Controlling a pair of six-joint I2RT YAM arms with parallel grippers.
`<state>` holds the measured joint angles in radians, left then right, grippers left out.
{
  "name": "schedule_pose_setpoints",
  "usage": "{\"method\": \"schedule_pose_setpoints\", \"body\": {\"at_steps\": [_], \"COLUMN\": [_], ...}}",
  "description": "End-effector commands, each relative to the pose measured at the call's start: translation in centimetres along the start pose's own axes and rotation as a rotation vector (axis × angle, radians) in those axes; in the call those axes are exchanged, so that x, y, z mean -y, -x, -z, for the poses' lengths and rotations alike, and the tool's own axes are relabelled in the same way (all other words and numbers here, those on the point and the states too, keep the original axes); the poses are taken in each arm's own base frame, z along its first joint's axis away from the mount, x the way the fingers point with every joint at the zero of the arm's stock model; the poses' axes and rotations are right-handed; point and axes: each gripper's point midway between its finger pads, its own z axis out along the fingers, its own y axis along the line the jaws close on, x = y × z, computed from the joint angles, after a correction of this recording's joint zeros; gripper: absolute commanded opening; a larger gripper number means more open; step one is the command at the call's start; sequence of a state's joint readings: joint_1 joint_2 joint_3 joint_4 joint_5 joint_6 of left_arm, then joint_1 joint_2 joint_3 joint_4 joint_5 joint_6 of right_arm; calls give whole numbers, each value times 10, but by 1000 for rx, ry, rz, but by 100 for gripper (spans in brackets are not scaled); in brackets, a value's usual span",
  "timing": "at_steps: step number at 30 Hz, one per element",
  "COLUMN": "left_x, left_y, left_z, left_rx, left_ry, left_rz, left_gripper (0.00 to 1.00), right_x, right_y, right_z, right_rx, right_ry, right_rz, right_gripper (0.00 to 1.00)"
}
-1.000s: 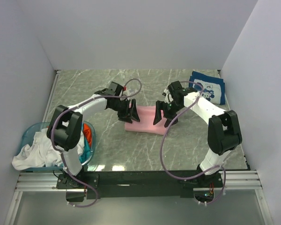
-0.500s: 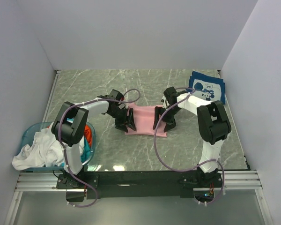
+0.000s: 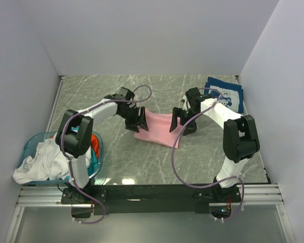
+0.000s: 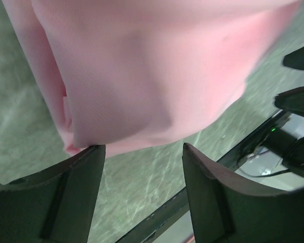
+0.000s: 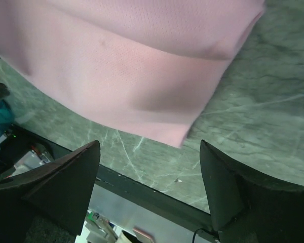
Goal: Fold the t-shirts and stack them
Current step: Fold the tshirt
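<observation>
A folded light pink t-shirt point(image 3: 159, 129) lies flat in the middle of the marble table. My left gripper point(image 3: 141, 119) is open at its left edge, and my right gripper point(image 3: 183, 122) is open at its right edge. In the left wrist view the pink shirt point(image 4: 131, 76) fills the top, just beyond my open, empty left gripper point(image 4: 142, 152). In the right wrist view the shirt's folded corner point(image 5: 126, 66) lies ahead of my open, empty right gripper point(image 5: 149, 149). A folded navy t-shirt with white print point(image 3: 224, 94) lies at the back right.
A translucent blue round basket point(image 3: 31, 146) stands at the near left, holding a crumpled white shirt point(image 3: 40, 163), with orange point(image 3: 95, 144) and teal cloth showing. White walls enclose the table on three sides. A black rail point(image 3: 157, 192) runs along the near edge.
Both grippers have come down a little at the pink shirt's left and right edges. The shirt now lies a little skewed, its near right corner further forward.
</observation>
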<state>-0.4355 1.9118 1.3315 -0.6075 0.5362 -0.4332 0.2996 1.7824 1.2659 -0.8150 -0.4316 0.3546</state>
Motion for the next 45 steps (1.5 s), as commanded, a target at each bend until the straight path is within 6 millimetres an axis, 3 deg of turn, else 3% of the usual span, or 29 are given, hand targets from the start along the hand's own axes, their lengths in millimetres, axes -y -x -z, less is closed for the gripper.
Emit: {"method": "schedule_pose_setpoints", "body": {"at_steps": [1, 6, 10, 20, 26, 29, 33, 37, 41, 45], "left_x": [32, 55, 58, 21, 0, -14, -16, -10, 14, 31], "left_y": [40, 68, 74, 44, 21, 5, -2, 5, 36, 62], "left_z": [30, 29, 17, -12, -20, -24, -23, -18, -4, 13], "left_rx": [135, 169, 161, 93, 66, 41, 44, 58, 112, 168], "left_ry": [-52, -150, -196, -131, -78, -41, -35, -43, -71, -68], "left_rz": [-49, -33, -1, 34, 22, 33, 33, 29, 16, 9], "left_gripper": [68, 67, 67, 67, 67, 67, 67, 67, 68, 68], "right_x": [-11, -35, -49, -56, -45, -30, -12, -12, -24, -15], "right_y": [22, 48, 67, 84, 110, 124, 137, 144, 144, 123], "right_z": [23, 29, 26, -11, -28, -32, -28, -16, 18, 29], "right_rx": [80, 110, 113, 33, 78, 109, 144, 167, 228, 232], "right_ry": [32, 108, 157, 239, 176, 117, 100, 141, 190, 187], "right_rz": [45, 56, 51, 21, -23, -75, -115, -98, -36, -9], "right_gripper": [85, 83, 82, 80, 80, 80, 80, 80, 82, 84]}}
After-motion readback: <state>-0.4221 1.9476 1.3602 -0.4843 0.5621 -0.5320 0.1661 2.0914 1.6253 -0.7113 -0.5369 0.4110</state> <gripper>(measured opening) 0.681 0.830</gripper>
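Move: Both open hands hover about 3–4 cm over the folded pink t-shirt. Its middle lies about 7 cm to the right and 3 cm ahead of the left hand; from the right hand it is some 8 cm to the left and 2 cm ahead. The finished stack stands roughly 22 cm ahead of the right hand and 20 cm to its right. The laundry basket is some 31 cm left of the left hand and 13 cm back. Forward and up in a low hop goes the right hand, then down and on low towards the t-shirt's far right corner, swinging back to its right, about 13 cm forward in all. The left hand hops forward, up and rightward, sinks and draws back about 5 cm over the shirt's left part, seeming to brush it, then lifts forward again. Both grippers stay open. ##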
